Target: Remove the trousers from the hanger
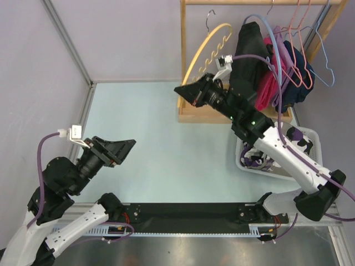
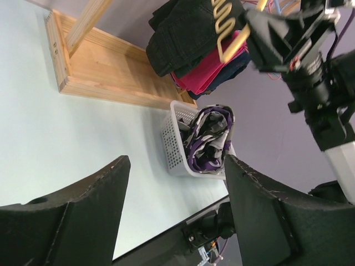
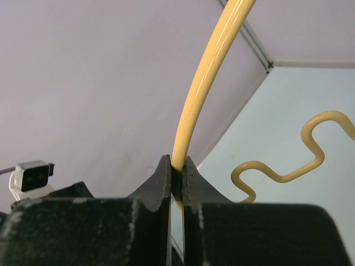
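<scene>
A bare yellow hanger (image 1: 201, 47) (image 3: 194, 100) (image 2: 230, 39) with a wavy lower bar is held up in front of the wooden rack; no garment hangs on it. My right gripper (image 1: 183, 91) (image 3: 177, 166) is shut on its curved upper arm. A purple, white and black patterned garment (image 1: 258, 160) (image 2: 208, 133) lies bunched in the white basket (image 1: 310, 136) (image 2: 172, 138); I cannot tell whether it is the trousers. My left gripper (image 1: 126, 148) (image 2: 177, 160) hovers open and empty over the left side of the table, far from the hanger.
A wooden rack (image 1: 183, 55) stands at the back right, with black (image 1: 249, 61), pink (image 1: 272, 83) and navy (image 1: 297, 77) clothes on wire hangers. The basket sits at the table's right edge under my right arm. Metal wall posts border the left.
</scene>
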`<state>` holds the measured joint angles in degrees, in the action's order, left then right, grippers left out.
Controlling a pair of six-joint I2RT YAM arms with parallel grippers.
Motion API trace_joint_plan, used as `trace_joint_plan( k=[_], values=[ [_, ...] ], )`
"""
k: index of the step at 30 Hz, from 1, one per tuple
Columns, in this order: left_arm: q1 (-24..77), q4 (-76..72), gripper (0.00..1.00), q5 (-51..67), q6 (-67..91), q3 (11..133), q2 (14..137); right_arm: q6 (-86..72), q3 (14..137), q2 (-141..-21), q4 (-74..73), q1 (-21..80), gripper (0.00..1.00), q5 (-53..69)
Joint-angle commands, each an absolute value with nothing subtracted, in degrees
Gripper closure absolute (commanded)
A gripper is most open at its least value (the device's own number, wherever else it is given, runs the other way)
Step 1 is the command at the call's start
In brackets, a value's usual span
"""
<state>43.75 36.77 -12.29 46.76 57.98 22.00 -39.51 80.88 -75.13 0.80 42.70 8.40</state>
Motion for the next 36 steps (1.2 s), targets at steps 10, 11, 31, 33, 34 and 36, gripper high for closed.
trace_joint_plan(
  k=[10, 11, 31, 33, 34, 36],
  values=[
    [43.59, 39.99, 0.27, -11.96, 45.17, 59.68, 17.32, -42.27, 106.07, -93.32, -4.12, 37.88, 1.00, 12.39],
    [43.59, 40.16, 0.27, -11.78, 45.09, 59.59, 17.14, -42.71, 108.96, -94.30, -5.17, 37.71, 1.00, 11.96],
    [43.59, 42.54, 0.27, -15.20, 41.31, 62.58, 15.03, -53.61, 121.29, -106.79, -7.21, 34.10, 1.00, 19.77],
    [43.59, 42.45, 0.27, -15.12, 41.22, 62.67, 15.29, -53.96, 121.03, -106.96, -7.03, 34.45, 1.00, 20.39],
    [43.59, 42.19, 0.27, -15.12, 41.22, 62.58, 15.47, -54.14, 120.94, -106.96, -7.21, 34.54, 1.00, 20.74],
    [43.59, 41.93, 0.27, -14.94, 41.22, 62.58, 15.91, -54.05, 120.68, -106.88, -7.90, 34.98, 1.00, 21.09]
  ],
)
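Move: The right hand already grips the lower end of the empty yellow hanger; the bare stretch of rail it is being taken to lies about 27 cm ahead, 12 cm to the right and 10 cm above. The rack's left post is about 27 cm ahead and 2 cm to the right. The dark trousers hang some 27 cm ahead, 25 cm right and 12 cm lower. From the open left hand, that rail stretch is roughly 42 cm ahead, 28 cm right and 18 cm up. Keeping its fingers shut on the hanger's lower end, the right hand carries the hanger forward about 12 cm towards the rail, drifting some 5 cm left and barely rising, and tips by about 10 degrees as it slows near the end. The left hand, open and holding nothing, backs off to the left by about 5 cm, away from the rack. ##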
